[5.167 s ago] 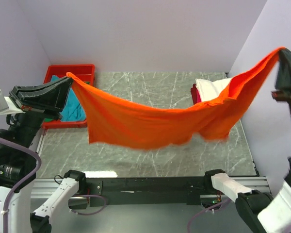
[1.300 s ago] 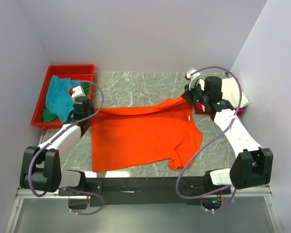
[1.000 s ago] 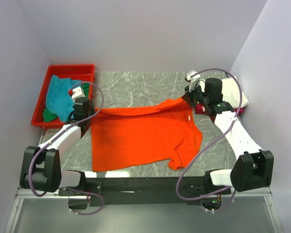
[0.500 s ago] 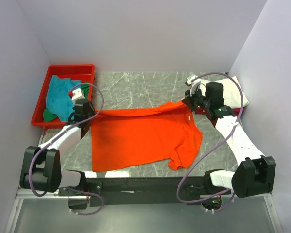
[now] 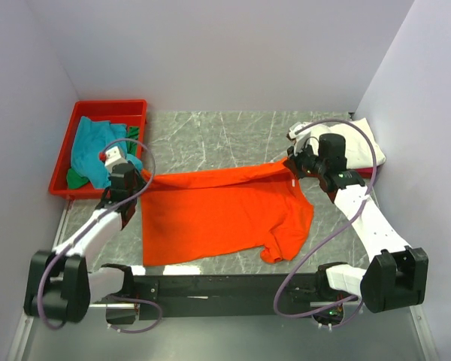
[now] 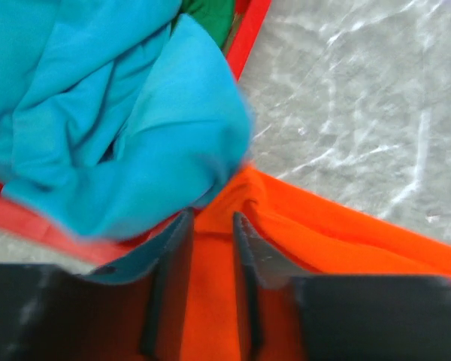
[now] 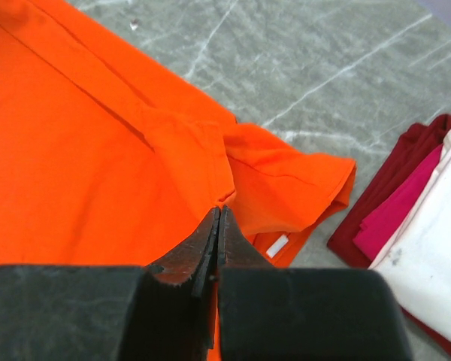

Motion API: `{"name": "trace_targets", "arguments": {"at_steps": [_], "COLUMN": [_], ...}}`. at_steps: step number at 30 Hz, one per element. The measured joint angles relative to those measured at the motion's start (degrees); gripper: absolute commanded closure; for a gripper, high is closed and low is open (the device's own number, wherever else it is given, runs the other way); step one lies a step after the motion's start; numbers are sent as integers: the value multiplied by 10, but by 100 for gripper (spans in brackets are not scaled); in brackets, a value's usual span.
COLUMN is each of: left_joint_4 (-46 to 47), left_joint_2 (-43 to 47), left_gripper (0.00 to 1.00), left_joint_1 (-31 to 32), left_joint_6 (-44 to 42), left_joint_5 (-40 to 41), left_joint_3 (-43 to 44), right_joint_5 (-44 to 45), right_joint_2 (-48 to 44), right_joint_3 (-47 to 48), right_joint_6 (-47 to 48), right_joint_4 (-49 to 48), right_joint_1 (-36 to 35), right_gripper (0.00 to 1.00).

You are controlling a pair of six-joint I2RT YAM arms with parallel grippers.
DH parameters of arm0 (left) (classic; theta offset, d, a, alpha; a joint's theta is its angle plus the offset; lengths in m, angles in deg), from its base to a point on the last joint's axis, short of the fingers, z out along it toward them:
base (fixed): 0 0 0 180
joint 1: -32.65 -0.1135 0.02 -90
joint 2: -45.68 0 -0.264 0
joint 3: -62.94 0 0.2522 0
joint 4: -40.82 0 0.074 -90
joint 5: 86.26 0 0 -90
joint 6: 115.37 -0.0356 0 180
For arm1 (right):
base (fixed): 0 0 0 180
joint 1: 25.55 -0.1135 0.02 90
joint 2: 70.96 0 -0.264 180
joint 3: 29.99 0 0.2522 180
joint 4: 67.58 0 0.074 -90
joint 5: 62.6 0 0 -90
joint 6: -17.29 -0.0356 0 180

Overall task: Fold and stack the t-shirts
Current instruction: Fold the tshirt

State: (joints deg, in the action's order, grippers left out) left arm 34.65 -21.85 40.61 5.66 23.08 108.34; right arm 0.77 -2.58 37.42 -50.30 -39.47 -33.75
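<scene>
The bright orange t-shirt (image 5: 218,218) lies spread on the marble table, its far edge stretched between both grippers. My left gripper (image 5: 137,180) is at the shirt's far left corner. In the left wrist view its jaws (image 6: 211,216) stand apart, with orange cloth (image 6: 346,233) lying loose between and under them. My right gripper (image 5: 292,167) is shut on the shirt's far right shoulder; in the right wrist view its tips (image 7: 218,212) pinch the cloth (image 7: 75,150) beside the sleeve. A teal t-shirt (image 5: 90,150) and a green one (image 5: 134,134) lie in the tray.
The red plastic tray (image 5: 109,107) stands at the far left, with the teal cloth (image 6: 113,113) hanging over its rim (image 6: 248,37). A folded pile with a white shirt (image 5: 364,139) on top of magenta cloth (image 7: 395,218) sits at the far right, close to the right gripper.
The shirt hung in the air between both arms; it has come down onto the table. In the last half second the left jaws parted and the left arm drew back slightly.
</scene>
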Motion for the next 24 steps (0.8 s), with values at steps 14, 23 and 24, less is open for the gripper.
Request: {"name": "trace_targets", "arguments": {"at_steps": [14, 23, 24], "left_joint_4": [-43, -113, -118], "left_joint_2": [344, 356, 356], "left_gripper": [34, 33, 33], "left_joint_1": [0, 0, 0], "left_joint_6": [35, 19, 15], "left_joint_5": [-10, -17, -19], "left_joint_3": [-79, -36, -28], "right_joint_5": [-1, -32, -35], "right_joint_2": [-2, -17, -19], "right_joint_3": [-26, -26, -26], "right_joint_6": [28, 62, 67], "right_joint_4": [16, 60, 66], "right_joint_1": [2, 2, 2], "right_gripper": [100, 100, 100]}}
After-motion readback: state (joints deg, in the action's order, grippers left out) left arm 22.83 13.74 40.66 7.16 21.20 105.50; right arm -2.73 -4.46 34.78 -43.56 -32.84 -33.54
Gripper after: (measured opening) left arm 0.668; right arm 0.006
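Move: The orange t-shirt's far left corner lies right at the left fingertips, about 1 cm ahead and 2 cm below. The teal cloth's loose end hangs over the basket rim some 5 cm ahead and 4 cm left of that hand. The right hand holds the far right corner some 9 cm up; the shirt's middle lies about 16 cm back and 30 cm left of it, the near sleeve 30 cm back and 4 cm left, the white stack 12 cm ahead and 26 cm right. The t-shirt's left corner is left behind as the left hand, already partly open, spreads its fingers wider and lifts away briskly, about 12 cm up and 7 cm back, tipping its fingertips up some 20 degrees. The held right corner is lowered a little by the right hand, then drawn back towards the near sleeve, its fingers keeping their pinch. ##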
